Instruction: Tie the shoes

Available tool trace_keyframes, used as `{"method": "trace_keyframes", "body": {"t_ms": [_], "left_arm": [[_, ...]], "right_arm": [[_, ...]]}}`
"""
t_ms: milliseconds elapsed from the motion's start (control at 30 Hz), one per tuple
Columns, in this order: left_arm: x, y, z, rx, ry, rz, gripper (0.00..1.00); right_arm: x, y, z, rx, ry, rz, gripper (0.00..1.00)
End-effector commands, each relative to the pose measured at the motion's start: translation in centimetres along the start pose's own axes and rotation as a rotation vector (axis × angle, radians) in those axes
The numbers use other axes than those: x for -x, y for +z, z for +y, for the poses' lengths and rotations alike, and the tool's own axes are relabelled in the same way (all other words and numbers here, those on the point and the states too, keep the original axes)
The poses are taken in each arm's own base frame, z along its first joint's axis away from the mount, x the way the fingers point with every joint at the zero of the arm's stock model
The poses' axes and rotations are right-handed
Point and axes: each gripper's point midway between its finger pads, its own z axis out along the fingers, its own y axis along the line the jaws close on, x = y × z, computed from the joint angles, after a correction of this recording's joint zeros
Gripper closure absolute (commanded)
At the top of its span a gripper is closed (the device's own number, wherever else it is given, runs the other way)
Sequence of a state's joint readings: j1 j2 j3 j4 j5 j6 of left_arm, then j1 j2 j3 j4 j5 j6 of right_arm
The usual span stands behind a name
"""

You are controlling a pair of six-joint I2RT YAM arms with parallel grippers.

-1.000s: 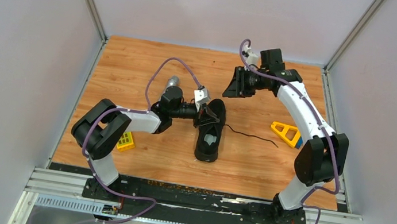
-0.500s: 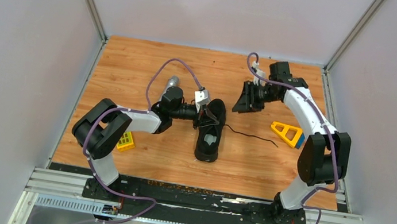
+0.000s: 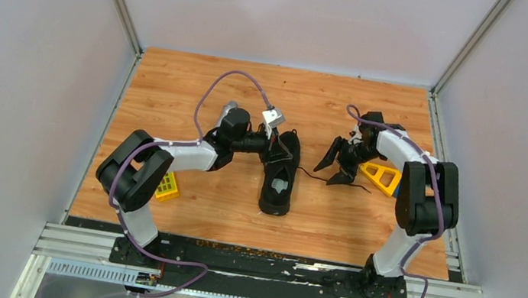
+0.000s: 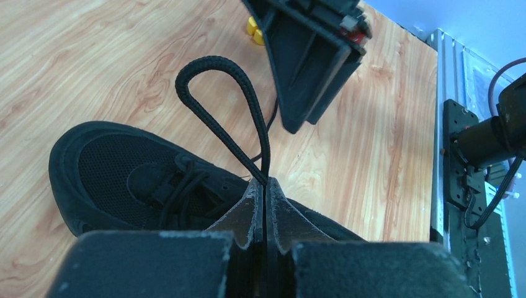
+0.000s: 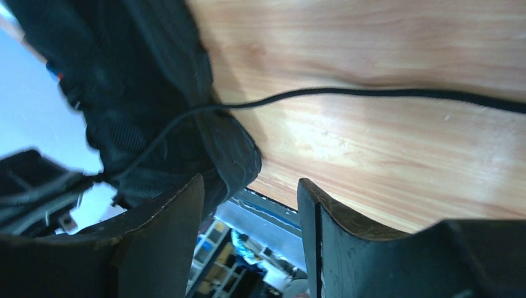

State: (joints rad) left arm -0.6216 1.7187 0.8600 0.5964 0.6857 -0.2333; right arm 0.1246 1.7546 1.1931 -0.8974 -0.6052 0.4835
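The black shoe lies mid-table, toe pointing to the far side. My left gripper is over its laces, shut on a black lace loop that stands up from the pinched fingertips; the shoe's toe lies to their left. The other lace end trails right across the wood. My right gripper hangs low just right of the shoe, over that loose lace, jaws open with nothing between them. The right wrist view shows the shoe and the lace beyond the open gripper.
A yellow triangular piece with a blue end lies beside the right wrist. A small yellow block sits by the left arm's elbow. A silver microphone peeks out behind the left forearm. Grey walls enclose the table.
The right arm has swung down from the back of the table to just right of the shoe, and its jaws have widened. The left gripper shifted slightly away, still pinching the lace.
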Motion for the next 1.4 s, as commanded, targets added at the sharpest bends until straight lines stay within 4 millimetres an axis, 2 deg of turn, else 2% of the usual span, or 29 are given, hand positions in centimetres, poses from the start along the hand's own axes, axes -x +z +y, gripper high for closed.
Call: {"method": "trace_keyframes", "body": {"t_ms": [0,67,300,467,633,700,767,800,867,1033,1133,1367], "left_arm": [[0.2,0.3,0.2,0.015,-0.014,0.041,1.0],[0.1,0.2,0.2,0.015,-0.004,0.054,1.0],[0.3,0.4,0.5,0.0,0.097,0.08,1.0],[0.6,0.6,0.5,-0.015,0.117,0.079,1.0],[0.5,0.5,0.6,-0.011,0.126,0.084,1.0],[0.4,0.5,0.5,-0.017,0.13,0.088,1.0],[0.1,0.5,0.5,-0.022,0.128,0.094,1.0],[-0.1,0.5,0.6,-0.023,0.125,0.098,1.0],[-0.3,0.6,0.7,-0.022,0.128,0.106,1.0],[-1.0,0.8,0.6,-0.059,0.162,0.127,1.0],[-1.2,0.9,0.5,-0.088,0.21,0.132,1.0],[-1.6,1.3,-0.6,-0.207,0.233,0.157,1.0]], "right_arm": [[2.6,1.6,-1.0,-0.069,0.211,-0.035,0.46],[3.5,2.2,-1.8,-0.125,0.278,-0.051,0.5],[4.9,4.1,-1.4,-0.141,0.384,-0.027,0.47],[4.3,5.6,-2.3,-0.214,0.46,-0.008,0.54],[3.1,6.0,-2.7,-0.283,0.507,0.005,0.61],[2.9,6.2,-3.0,-0.295,0.515,0.008,0.68],[3.5,6.6,-3.0,-0.291,0.473,-0.006,0.96],[4.2,6.3,-2.7,-0.284,0.429,-0.03,1.0],[5.9,4.9,-1.4,-0.247,0.312,-0.093,1.0],[9.4,-0.3,3.9,-0.116,-0.06,-0.284,1.0],[9.9,-2.4,6.3,-0.055,-0.2,-0.353,1.0],[10.0,-3.9,11.5,0.063,-0.429,-0.409,1.0]]}}
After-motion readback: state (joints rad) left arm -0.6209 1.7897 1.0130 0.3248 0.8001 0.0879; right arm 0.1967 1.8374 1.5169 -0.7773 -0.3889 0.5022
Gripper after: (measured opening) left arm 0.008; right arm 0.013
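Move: The free lace lies on the table about 7 cm below the right hand, where it can be taken some 2 cm ahead and 1 cm left. The shoe's middle is roughly 12 cm left of this hand and level with it, about 3 cm lower; the yellow triangle lies 18 cm right and 3 cm ahead, on the table. For the left hand, that lace part is about 10 cm right, 3 cm back and 12 cm below. The free lace is pinched off the table by the right fingers: the right hand sinks some 6.5 cm while easing forward, shuts, then carries the lace up about 10 cm and forward 8–9 cm, its wrist tilting back about 40 degrees. The left hand keeps its loop pinched above the shoe, sinking about 2 cm with a slight tilt. ##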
